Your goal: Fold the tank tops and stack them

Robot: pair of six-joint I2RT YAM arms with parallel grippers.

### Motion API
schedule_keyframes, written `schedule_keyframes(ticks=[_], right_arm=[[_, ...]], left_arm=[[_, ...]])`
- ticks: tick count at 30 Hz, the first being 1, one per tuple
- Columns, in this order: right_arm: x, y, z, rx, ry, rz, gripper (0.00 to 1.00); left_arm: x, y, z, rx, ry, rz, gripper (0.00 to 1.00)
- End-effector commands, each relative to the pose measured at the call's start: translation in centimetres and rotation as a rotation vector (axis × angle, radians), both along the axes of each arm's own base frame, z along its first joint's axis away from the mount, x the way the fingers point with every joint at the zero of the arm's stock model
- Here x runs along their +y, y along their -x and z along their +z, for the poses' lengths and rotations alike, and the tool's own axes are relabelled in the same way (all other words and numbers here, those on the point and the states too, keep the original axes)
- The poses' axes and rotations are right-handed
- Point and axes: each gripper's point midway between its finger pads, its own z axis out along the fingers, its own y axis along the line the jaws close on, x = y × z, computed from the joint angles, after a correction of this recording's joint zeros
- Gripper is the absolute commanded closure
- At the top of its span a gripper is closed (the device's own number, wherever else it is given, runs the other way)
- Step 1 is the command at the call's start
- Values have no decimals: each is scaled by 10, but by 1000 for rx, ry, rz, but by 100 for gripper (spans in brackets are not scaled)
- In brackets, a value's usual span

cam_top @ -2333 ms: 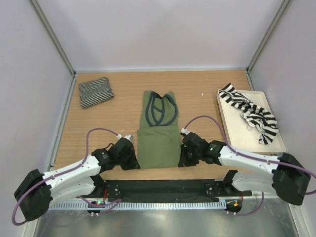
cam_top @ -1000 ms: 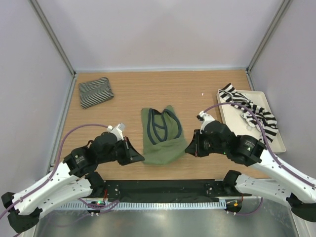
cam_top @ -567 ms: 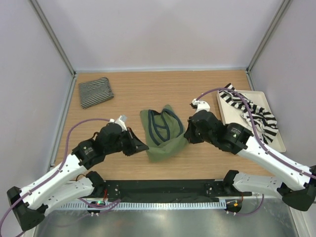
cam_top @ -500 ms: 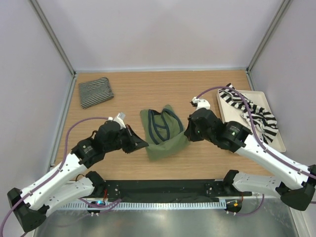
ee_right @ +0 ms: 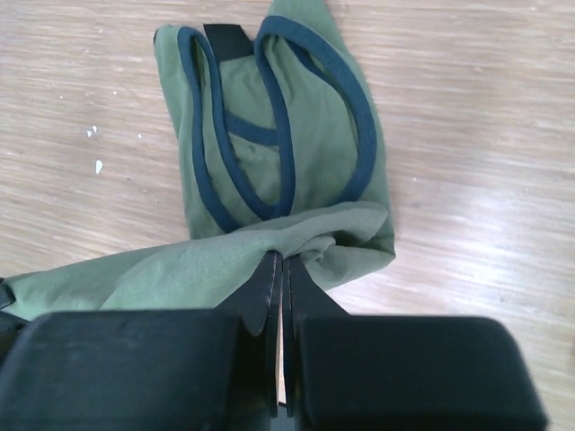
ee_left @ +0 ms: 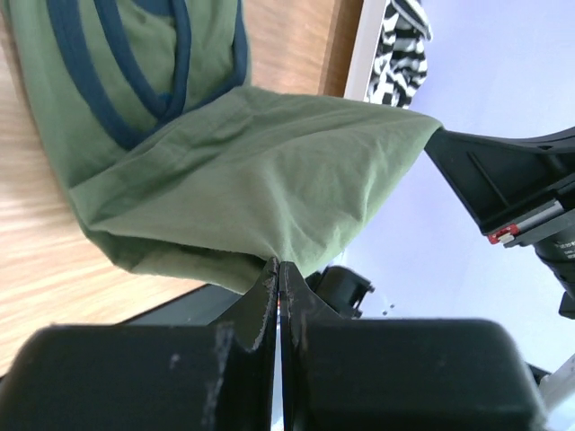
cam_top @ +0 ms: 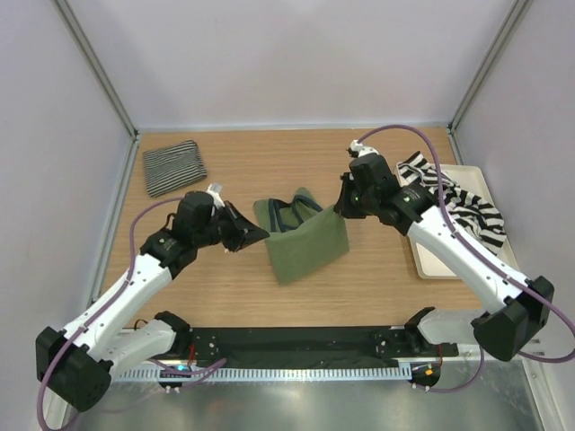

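Observation:
The plain olive green tank top [cam_top: 305, 241] lies mid-table, its lower half lifted and doubled over toward the blue-trimmed straps. My left gripper [cam_top: 261, 235] is shut on the hem's left corner, seen close in the left wrist view [ee_left: 278, 263] with green cloth [ee_left: 252, 171] draped from it. My right gripper [cam_top: 340, 211] is shut on the right corner [ee_right: 284, 258], above the straps [ee_right: 269, 135]. The pinstriped tank top [cam_top: 173, 167] lies folded at the far left. The broad-striped tank top [cam_top: 458, 205] is bunched on the cream tray [cam_top: 472, 180].
The tray sits at the table's right edge, partly under my right forearm. Grey walls close in the table on three sides. Bare wood shows between the green top and the pinstriped one.
Both grippers have raised the green top's hem off the near table and carried it away from the bases toward the straps, so the lower half now overlaps the upper half.

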Motion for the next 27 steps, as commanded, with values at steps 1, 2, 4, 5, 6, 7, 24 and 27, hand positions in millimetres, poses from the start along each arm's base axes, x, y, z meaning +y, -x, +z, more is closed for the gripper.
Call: schedule_keyframes(ticks=[1,2,4,5,6,7,24,27], right_arm=[[15,-31,32,-93,-67,43,99],[16,-37,34,-98,-72,42,99],[14,-53,33,-96,-67,29,99],[17,-57,35,-96,-79,39,99],[18,-63,33,-89,-78,36,99],[20,-73,33,-91,-75,29,99],[62,-184,10,-101,-138,64,98],[74,-208,6,-121,-160,67,97]], left_arm=[[-6,-20,34,-83,94,-35,100],[-5,-24,36,-89,92,-30,100],[-2,-35,32,-81,82,-15,100],[-1,-39,35,-86,88,-10,100],[-2,-42,36,-83,97,-18,100],[0,-50,31,-65,97,-8,100],[33,-149,-17,-7,97,107,100],[41,-174,-32,18,115,127,100]])
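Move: Both hands pinch the raised hem of the green tank top, about 20 cm above the table. The strap end they carry it towards has its left strap some 17 cm ahead of the left hand and 2 cm left of it. The right strap is about 17 cm ahead of the right hand and 8 cm to its left. The folded striped top is roughly 30 cm ahead and 29 cm left of the left hand; the white tray's middle is about 7 cm ahead and 33 cm right of the right hand. Keeping their pinch on the two hem corners, both hands draw the green cloth forward over the tank top towards its strap end, about 15 cm with the left and 17 cm with the right, easing left as they go. They travel level at first, then the left sinks some 5 cm, turning slightly counter-clockwise, while the right sinks only a little. The fingers stay shut. ##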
